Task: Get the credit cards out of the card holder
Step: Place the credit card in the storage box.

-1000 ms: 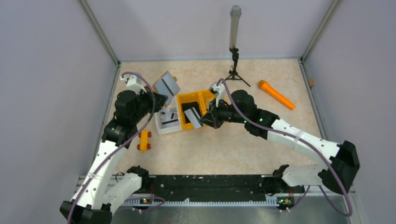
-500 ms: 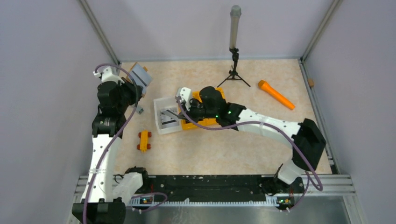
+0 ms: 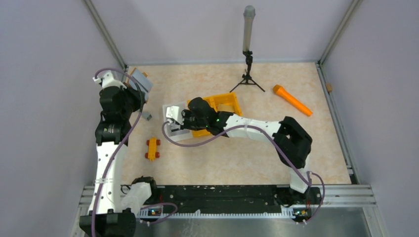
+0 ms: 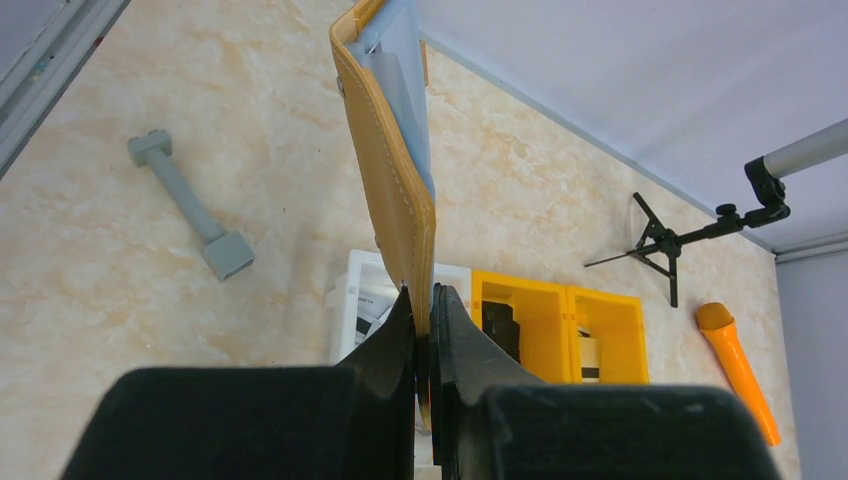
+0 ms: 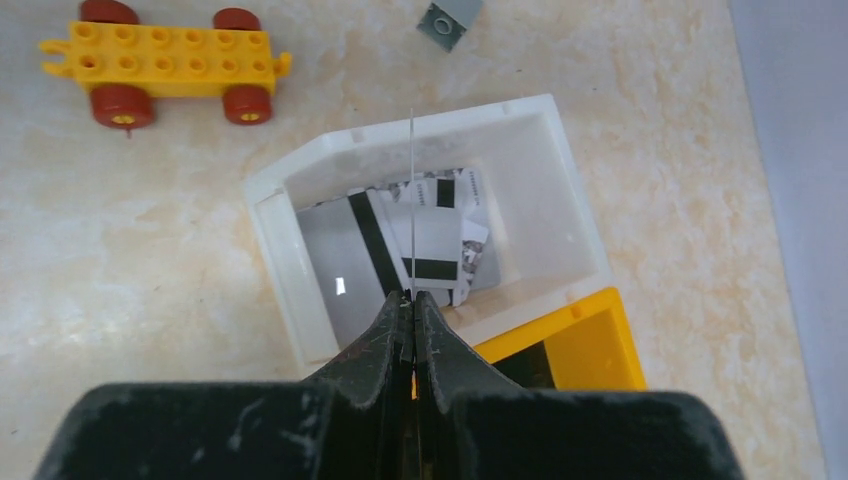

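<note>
My left gripper (image 3: 132,93) is shut on the lower edge of the tan card holder (image 3: 137,80) and holds it upright in the air at the far left. In the left wrist view the card holder (image 4: 392,190) stands edge-on above the gripper (image 4: 425,296), with a pale card (image 4: 408,95) inside it. My right gripper (image 3: 174,118) is shut on one thin credit card, seen edge-on (image 5: 412,200), over the white bin (image 5: 420,135). Several credit cards (image 5: 432,235) with dark stripes lie in that bin.
An orange double bin (image 3: 225,103) touches the white bin (image 3: 170,132) on its right. A yellow toy car (image 3: 152,148) lies in front of it, a grey block (image 3: 146,116) to its left. An orange stick (image 3: 293,100) and a tripod with a tube (image 3: 247,49) stand at the back.
My right gripper moved left from the orange bin to above the white bin, carrying a card. My left gripper swung left and back with the card holder.
</note>
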You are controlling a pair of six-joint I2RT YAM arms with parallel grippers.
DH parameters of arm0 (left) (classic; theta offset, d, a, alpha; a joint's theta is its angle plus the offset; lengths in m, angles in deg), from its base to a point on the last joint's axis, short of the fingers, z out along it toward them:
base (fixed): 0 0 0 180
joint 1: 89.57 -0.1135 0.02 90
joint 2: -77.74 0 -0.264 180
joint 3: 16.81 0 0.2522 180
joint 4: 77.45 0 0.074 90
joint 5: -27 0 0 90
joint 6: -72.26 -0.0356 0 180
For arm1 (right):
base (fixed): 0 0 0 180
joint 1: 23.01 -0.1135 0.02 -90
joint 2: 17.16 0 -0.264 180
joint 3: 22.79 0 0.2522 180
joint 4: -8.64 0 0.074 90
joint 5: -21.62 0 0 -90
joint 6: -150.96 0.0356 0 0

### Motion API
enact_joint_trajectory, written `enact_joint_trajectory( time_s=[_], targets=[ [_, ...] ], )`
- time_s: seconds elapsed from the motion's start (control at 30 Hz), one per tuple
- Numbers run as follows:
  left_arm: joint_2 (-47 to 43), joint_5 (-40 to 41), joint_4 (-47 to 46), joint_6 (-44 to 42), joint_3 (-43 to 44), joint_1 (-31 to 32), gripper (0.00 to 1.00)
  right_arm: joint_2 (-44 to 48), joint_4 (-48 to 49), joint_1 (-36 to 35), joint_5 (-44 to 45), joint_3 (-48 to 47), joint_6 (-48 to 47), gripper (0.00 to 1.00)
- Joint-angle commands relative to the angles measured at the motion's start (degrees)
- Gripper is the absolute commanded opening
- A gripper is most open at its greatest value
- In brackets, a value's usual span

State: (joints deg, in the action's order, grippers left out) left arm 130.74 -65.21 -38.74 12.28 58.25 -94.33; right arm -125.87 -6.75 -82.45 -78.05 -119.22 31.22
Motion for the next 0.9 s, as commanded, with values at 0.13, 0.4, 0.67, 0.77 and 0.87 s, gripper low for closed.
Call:
enact_joint_trajectory(
  time_s=[0.13, 0.4, 0.67, 0.77, 0.87],
  targets=[
    [-0.7, -1.2, -2.2, -0.6, 2.0, -0.6, 0.0, -7.0, 2.6, -1.8, 15.2, -8.2, -13.7, 0.0],
    [-0.8, -2.2, -2.1, -0.6, 2.0, -0.9, 0.0, -14.8, 0.8, -3.1, 22.3, -14.6, -19.9, 0.0],
    [-1.3, -3.9, -1.7, -0.3, 2.4, -0.9, 0.0, -9.1, 4.7, -3.7, 19.6, -10.6, -14.7, 0.4],
    [-1.5, -5.1, -1.7, 0.1, 2.4, -0.9, 0.0, -4.3, 4.8, -3.8, 16.6, -7.8, -11.6, 0.46],
    [-1.7, -8.3, -2.0, 0.3, 2.2, -0.9, 0.0, 1.8, 5.6, -3.6, 14.6, -3.2, -7.8, 0.47]
  ],
)
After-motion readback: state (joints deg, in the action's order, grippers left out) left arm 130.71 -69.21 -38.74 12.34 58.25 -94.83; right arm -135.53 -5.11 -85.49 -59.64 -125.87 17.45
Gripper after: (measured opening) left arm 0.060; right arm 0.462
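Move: The right hand holds a credit card on edge; the middle of the white storage box lies about 6 cm ahead, 5 cm left and some 13 cm below it. The neighbouring yellow compartment is about 6 cm ahead and 5 cm right, the toy wagon roughly 6 cm back and 16 cm left. From the left hand, still holding the card holder, the white box is about 1 cm ahead, 10 cm right and far below. Right hand carries the card 6 cm forward over the white box while sinking 4 cm, opens, then draws back, rising. ##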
